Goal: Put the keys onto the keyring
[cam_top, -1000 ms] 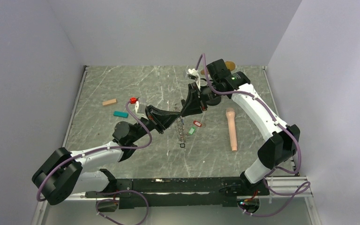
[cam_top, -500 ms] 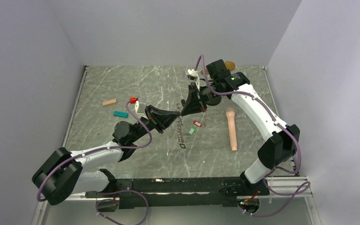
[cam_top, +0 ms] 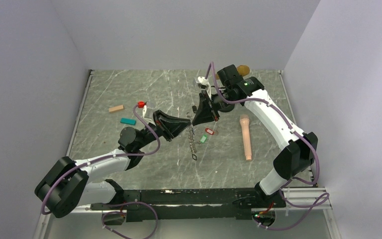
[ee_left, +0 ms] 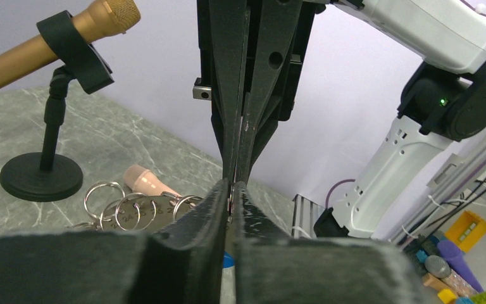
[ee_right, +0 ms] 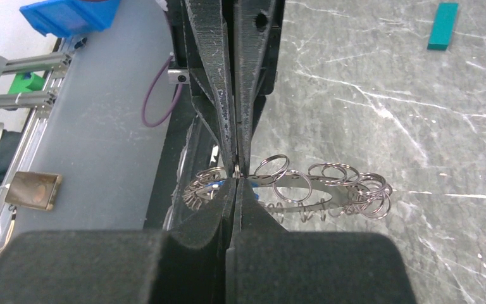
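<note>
My left gripper (cam_top: 189,121) and right gripper (cam_top: 194,120) meet tip to tip above the table's middle. Both are shut on the top end of the keyring (cam_top: 193,144), which hangs below them. From the right wrist it shows as a long metal strip with several split rings (ee_right: 304,190). It also shows in the left wrist view (ee_left: 130,212). A thin piece of metal sits between my left gripper's (ee_left: 231,189) tips. A blue tag (ee_right: 214,185) shows just beneath the grip; what it hangs on I cannot tell. The red-tagged key (cam_top: 209,131) and green-tagged key (cam_top: 203,140) lie on the table, right of the keyring.
A pink microphone (cam_top: 245,137) lies to the right. A gold microphone on a black stand (ee_left: 41,177) is at the back. A tan block (cam_top: 116,108) and a teal block (cam_top: 128,121) lie to the left.
The right wrist has turned a little and the keyring now hangs straighter. The grippers have stayed tip to tip.
</note>
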You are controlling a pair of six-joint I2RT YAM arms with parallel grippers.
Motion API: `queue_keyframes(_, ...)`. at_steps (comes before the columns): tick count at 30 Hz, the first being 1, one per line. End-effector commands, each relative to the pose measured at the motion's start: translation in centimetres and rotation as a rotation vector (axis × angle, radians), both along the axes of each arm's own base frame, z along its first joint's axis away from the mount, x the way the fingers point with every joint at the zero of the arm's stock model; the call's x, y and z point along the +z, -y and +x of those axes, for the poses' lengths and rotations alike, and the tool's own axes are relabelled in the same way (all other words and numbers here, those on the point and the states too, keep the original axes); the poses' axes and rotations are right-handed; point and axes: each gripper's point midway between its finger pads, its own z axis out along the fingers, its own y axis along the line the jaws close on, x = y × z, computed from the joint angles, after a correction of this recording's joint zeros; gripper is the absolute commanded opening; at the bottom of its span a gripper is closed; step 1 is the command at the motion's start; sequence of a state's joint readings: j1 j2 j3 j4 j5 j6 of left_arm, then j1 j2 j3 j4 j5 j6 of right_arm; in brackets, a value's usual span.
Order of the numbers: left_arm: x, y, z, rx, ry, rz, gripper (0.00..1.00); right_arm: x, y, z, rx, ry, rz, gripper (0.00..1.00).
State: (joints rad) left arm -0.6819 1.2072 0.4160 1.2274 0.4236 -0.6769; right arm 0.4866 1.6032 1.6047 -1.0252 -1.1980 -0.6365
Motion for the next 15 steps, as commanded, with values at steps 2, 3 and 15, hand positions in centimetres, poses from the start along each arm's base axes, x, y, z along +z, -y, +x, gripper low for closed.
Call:
queue_keyframes(2, 3.3, -0.5, -1.4, -0.121, 0.096, -0.030, 0.28, 0.9, 0.5, -0.6, 0.020, 0.061, -0.011, 0.00)
queue_keyframes(3, 3.1, -0.5, -1.5, -0.133, 0.099, -0.008, 0.30, 0.7, 0.6, -0.6, 0.023, 0.064, -0.018, 0.00)
queue_keyframes(15, -1.0, -0.9, -2.8, -0.276, 0.158, 0.550, 0.37, -0.5, 1.5, -0.5, 0.066, 0.175, -0.150, 0.00)
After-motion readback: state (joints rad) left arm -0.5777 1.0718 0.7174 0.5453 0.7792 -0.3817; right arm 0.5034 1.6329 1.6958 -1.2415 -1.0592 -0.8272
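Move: Both hands meet at a small loop on the keyring; its big disc is centred about 5 cm below and 2 cm back from either hand. On the table roughly 22 cm under the left hand lie the green key, 9 cm ahead and 5 cm right, the red key, 12 cm ahead and 8 cm right, and the black fob, 21 cm ahead and 1 cm right. Left fingers open wider, rising about 2 cm; right hand still pinches the keyring, drawing it right and down. ##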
